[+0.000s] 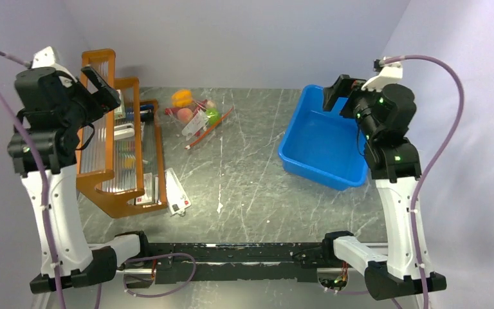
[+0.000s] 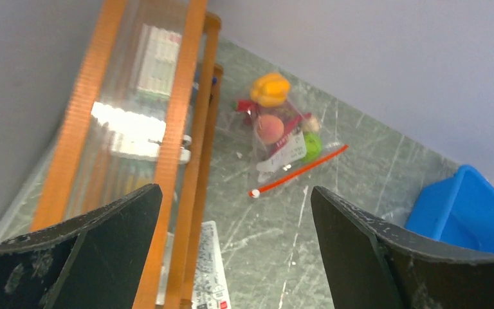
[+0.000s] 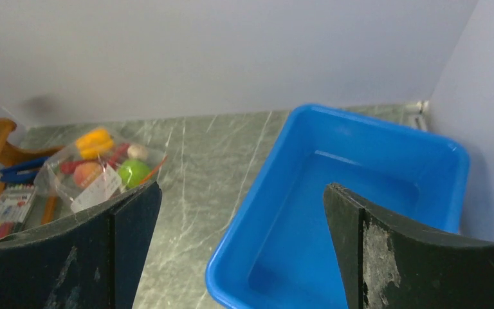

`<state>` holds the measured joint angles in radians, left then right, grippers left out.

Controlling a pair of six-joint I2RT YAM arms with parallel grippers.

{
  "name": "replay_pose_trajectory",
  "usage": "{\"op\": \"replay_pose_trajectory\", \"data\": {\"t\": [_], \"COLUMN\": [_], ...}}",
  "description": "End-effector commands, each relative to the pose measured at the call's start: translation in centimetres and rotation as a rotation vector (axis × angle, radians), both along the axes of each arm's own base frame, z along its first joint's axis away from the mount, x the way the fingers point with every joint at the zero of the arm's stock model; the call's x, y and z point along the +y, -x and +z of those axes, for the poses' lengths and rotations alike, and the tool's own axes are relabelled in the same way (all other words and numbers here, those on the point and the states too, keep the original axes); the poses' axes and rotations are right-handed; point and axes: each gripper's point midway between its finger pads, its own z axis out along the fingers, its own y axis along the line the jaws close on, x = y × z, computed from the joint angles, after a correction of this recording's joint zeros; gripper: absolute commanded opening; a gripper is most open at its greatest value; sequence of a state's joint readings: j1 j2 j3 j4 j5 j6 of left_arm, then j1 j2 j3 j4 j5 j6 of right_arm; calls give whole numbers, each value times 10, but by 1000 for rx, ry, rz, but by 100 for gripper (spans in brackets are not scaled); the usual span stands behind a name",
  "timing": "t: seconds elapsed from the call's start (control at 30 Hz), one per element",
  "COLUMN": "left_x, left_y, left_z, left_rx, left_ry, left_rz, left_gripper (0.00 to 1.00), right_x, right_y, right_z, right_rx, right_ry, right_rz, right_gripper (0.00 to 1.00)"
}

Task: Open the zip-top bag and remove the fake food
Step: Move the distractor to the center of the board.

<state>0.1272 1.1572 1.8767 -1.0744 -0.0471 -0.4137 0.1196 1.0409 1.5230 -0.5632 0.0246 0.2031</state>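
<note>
The zip-top bag (image 1: 199,119) lies on the grey table at the back, left of centre, with its orange-red zip strip (image 1: 211,129) along the near right edge. The fake food is inside it: a yellow pepper (image 2: 270,89), a peach (image 2: 270,129) and a green lime (image 3: 133,172) show through the plastic. My left gripper (image 1: 103,87) hangs open high over the wooden rack, left of the bag (image 2: 283,138), nothing between its fingers. My right gripper (image 1: 338,93) hangs open above the blue bin, well right of the bag (image 3: 103,170), also holding nothing.
A wooden rack (image 1: 112,148) with clear panels and small items stands along the left side. A white card packet (image 1: 177,193) lies by its near end. A blue bin (image 1: 325,138) sits at the right. Walls close in the back and both sides.
</note>
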Motion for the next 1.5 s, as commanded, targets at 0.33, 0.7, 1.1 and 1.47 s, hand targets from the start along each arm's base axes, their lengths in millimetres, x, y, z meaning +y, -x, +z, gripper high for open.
{"op": "replay_pose_trajectory", "data": {"t": [0.33,0.7,1.1,1.47], "left_x": [-169,-275,-211,-118], "left_y": [-75,-43,-9,1], "left_z": [-112,-212,-271,-328], "left_rx": [140,308,412,535], "left_ry": [65,-5,-83,73], "left_rz": [-534,-696,-547,-213], "left_gripper": [99,99,99,99], "right_x": [45,76,97,102], "right_y": [-21,17,88,101], "right_z": [-118,-185,-199,-213], "right_rx": [223,437,548,671], "right_ry": [-182,-300,-399,-385], "right_rz": [177,331,480,537], "right_gripper": [100,100,100,100]}}
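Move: The flat white packet lies far below the left hand, about 12 cm to its right and 6 cm nearer the base, some 43 cm down. The wooden rack is under this hand, centred about 8 cm ahead and 4 cm left; the zip-top bag lies about 25 cm ahead and 15 cm right. From the right hand the packet is roughly 47 cm left and 10 cm back; the blue bin's middle is 7 cm ahead, 6 cm right and about 39 cm below. Down some 31 cm in a wide hook goes the open left hand: it swings clear of the rack, some 27 cm right, then comes back left about 13 cm towards the white packet, fingers tipping down about 30 degrees. The open right hand sinks about 20 cm, then draws back and left about 10 cm each, to just short of the bin's near-left corner, turning counter-clockwise and tipping down. ##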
